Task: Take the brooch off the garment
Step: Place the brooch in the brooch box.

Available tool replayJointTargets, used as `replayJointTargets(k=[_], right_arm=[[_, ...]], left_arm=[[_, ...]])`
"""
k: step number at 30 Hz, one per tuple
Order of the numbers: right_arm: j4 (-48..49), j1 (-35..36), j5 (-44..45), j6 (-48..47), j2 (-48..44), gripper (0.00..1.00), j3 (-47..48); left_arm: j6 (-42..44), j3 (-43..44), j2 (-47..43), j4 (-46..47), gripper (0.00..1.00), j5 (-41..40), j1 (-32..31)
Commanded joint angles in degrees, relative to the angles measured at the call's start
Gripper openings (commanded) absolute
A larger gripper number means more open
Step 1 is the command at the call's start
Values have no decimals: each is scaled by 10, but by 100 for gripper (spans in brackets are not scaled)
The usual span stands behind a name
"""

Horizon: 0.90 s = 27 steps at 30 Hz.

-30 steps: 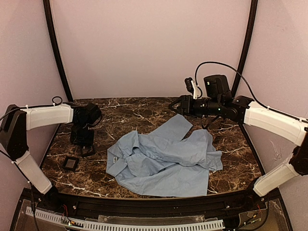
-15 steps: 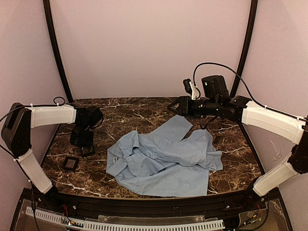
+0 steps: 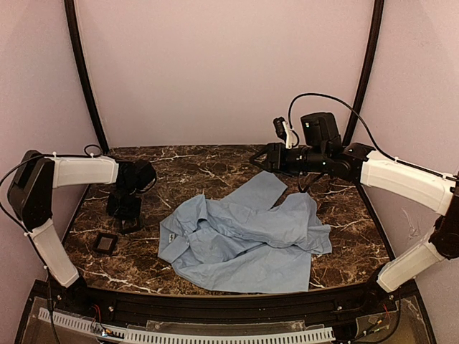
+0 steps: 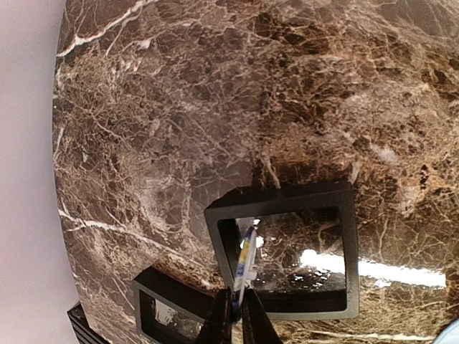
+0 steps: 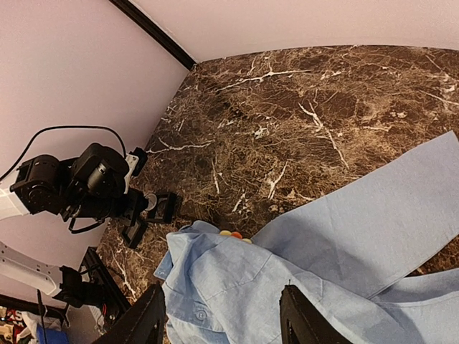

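The garment (image 3: 244,240), a light blue shirt, lies crumpled mid-table. In the right wrist view the brooch (image 5: 231,234) shows only as orange and yellow petals peeking over a fold of the garment (image 5: 358,236) near the collar. My right gripper (image 5: 224,315) hangs open well above the shirt, at the back of the table (image 3: 257,159). My left gripper (image 4: 235,301) is far left of the shirt (image 3: 129,222). Its jaws pinch a thin blue and yellow piece (image 4: 245,254), seen edge-on, over a black square tray (image 4: 280,199).
A second black square tray (image 4: 165,283) sits beside the first, nearer the front-left edge (image 3: 106,244). The brown marble table (image 3: 215,168) ends at pink walls behind and at both sides. A black rail runs along the front edge.
The right arm has shifted slightly left. The left arm's elbow has drifted right while its gripper stays over the tray with the thin piece.
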Motion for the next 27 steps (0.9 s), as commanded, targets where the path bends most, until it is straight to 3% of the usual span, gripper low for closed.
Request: replayJointTargets(k=[1,14,21,27], right_arm=[[14,3,7,7,-14,54,-10],[25,3,3,10,-1,54,-9],[27,3,4,9,-3,54,-15],[32,3,0,7,-2,54,-15]], left_arm=[[3,16,1,-7,10,0,2],[1,21,-14,-11,23,29,2],[-1,3,-49,1,49,68,2],[-14,-11,-69,5,53,75,2]])
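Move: Held edge-on in the left fingers, the brooch hangs into the open brooch box, whose middle lies about 1 cm ahead of this hand, 2 cm to its right and 3 cm below. A second dark box stands some 7 cm left of the brooch box and 6 cm nearer the base, while the garment's middle is about 38 cm right of the hand and 2 cm back. From the idle right hand, the brooch box is roughly 40 cm left, about level ahead, and 24 cm down. To the right and up, each by only 1 to 2 cm, the left hand eases over the brooch box while its fingers open to about half, slowly at first and then faster, letting go of the brooch. Most of the rise comes at the end, and the wrist rolls some 10 degrees, bringing the left-slanting fingers steeper down. ##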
